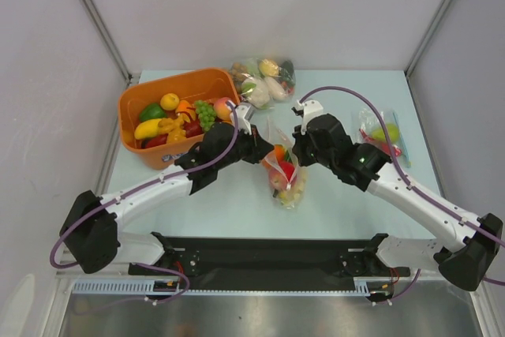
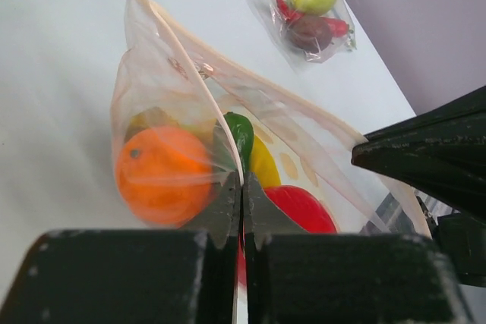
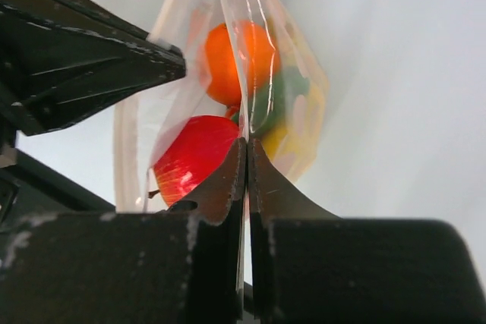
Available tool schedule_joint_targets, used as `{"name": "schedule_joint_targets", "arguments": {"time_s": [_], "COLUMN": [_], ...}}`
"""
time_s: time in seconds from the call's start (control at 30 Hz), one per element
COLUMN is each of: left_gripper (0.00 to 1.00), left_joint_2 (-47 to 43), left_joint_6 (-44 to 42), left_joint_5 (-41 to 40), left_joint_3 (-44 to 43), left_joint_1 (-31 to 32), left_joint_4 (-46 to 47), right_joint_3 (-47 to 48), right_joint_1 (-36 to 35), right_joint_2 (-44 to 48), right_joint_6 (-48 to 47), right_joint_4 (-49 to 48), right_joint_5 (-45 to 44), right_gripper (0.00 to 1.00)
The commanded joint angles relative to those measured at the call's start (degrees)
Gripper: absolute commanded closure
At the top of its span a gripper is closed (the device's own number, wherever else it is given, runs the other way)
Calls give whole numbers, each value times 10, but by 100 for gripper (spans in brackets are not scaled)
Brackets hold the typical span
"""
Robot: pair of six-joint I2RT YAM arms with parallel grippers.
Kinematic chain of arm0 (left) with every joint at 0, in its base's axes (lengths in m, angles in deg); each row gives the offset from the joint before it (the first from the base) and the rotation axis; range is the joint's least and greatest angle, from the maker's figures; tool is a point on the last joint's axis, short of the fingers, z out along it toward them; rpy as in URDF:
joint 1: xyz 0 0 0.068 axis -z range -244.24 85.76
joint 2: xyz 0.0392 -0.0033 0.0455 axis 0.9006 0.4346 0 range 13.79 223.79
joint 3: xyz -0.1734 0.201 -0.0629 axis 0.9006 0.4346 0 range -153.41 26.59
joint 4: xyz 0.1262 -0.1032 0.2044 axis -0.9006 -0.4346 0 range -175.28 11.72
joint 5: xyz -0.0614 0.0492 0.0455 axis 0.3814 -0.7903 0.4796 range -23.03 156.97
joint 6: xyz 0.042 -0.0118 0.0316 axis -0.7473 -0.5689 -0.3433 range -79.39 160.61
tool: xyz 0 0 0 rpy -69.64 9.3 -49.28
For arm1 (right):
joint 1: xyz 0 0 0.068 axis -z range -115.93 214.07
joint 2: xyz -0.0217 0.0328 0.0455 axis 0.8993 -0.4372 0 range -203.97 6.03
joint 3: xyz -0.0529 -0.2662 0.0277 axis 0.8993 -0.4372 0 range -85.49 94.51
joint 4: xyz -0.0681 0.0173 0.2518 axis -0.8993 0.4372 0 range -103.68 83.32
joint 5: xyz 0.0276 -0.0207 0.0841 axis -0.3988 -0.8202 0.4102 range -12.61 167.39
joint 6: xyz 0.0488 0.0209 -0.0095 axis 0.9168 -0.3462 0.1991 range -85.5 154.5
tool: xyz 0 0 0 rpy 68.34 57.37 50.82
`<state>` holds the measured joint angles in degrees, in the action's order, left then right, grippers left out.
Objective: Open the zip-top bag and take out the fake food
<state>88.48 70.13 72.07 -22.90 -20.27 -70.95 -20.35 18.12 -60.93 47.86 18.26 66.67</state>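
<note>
A clear zip-top bag point(image 1: 288, 183) hangs between my two grippers at the table's middle. It holds the fake food: an orange point(image 2: 163, 172), a red apple point(image 2: 300, 206), a green piece point(image 2: 241, 133) and a yellow piece point(image 2: 262, 163). My left gripper point(image 2: 242, 181) is shut on one thin wall of the bag's mouth. My right gripper point(image 3: 247, 146) is shut on the opposite wall, with the orange point(image 3: 235, 62) and apple point(image 3: 194, 161) hanging beyond it. From above, the left gripper point(image 1: 267, 153) and right gripper point(image 1: 297, 151) face each other across the bag's top. The mouth gapes a little between them.
An orange basket point(image 1: 138, 96) full of toy fruit stands at the back left, close behind the left arm. Another filled bag point(image 1: 264, 80) lies at the back centre. A third bag point(image 1: 383, 132) lies at the right, beside the right arm.
</note>
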Motion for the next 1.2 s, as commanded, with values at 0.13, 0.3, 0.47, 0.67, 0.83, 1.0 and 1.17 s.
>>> {"name": "schedule_joint_targets", "arguments": {"time_s": [0.13, 0.3, 0.47, 0.67, 0.83, 1.0, 1.17], "left_gripper": [100, 100, 99, 100, 100, 74, 54], "left_joint_2": [8, 35, 36, 20, -46, -57, -96], "left_joint_6": [-8, -38, -60, -82, -97, -128, -169], "left_joint_5": [78, 143, 186, 129, -15, 7, 18], "left_joint_3": [-33, -88, -104, -62, -13, 4, 19], "left_joint_1": [-32, -41, -48, -49, -49, -48, -29], "left_joint_4": [30, 29, 58, 16, -48, -69, -32], "right_joint_3": [12, 26, 45, 30, -5, -40, -68], "right_joint_1": [50, 97, 107, 97, 52, 40, 35], "right_joint_2": [21, 47, 58, 74, 76, 54, 48], "right_joint_6": [-29, -47, -62, -54, -33, -2, 18], "right_joint_4": [10, 24, 35, 20, -15, -48, -67], "right_joint_5": [-89, -107, -152, -160, -151, -93, -62], "right_gripper": [100, 100, 100, 100, 100, 100, 100]}}
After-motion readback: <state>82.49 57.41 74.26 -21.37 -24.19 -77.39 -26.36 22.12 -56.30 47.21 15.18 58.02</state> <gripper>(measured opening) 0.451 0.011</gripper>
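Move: The bag of fake food hangs between my hands, each already pinching its rim. Its middle is about 5 cm to the right of my left hand, 3 cm back and 9 cm down; inside, the orange lies some 4 cm ahead and 2 cm right of that hand, the red apple about 3 cm back and 4 cm right. From my right hand the bag's middle is roughly 3 cm left, 1 cm back and 11 cm down, the orange about 4 cm ahead and 6 cm left. I spread the bag's mouth: my right hand keeps its pinch on the rim and pulls about 10 cm right and some 4 cm forward, rising and turning clockwise, then eases halfway back left and down. My left hand lifts its rim about 4 cm, drifting right, comes back down and leftward, then opens its fingers and lets the rim go. ##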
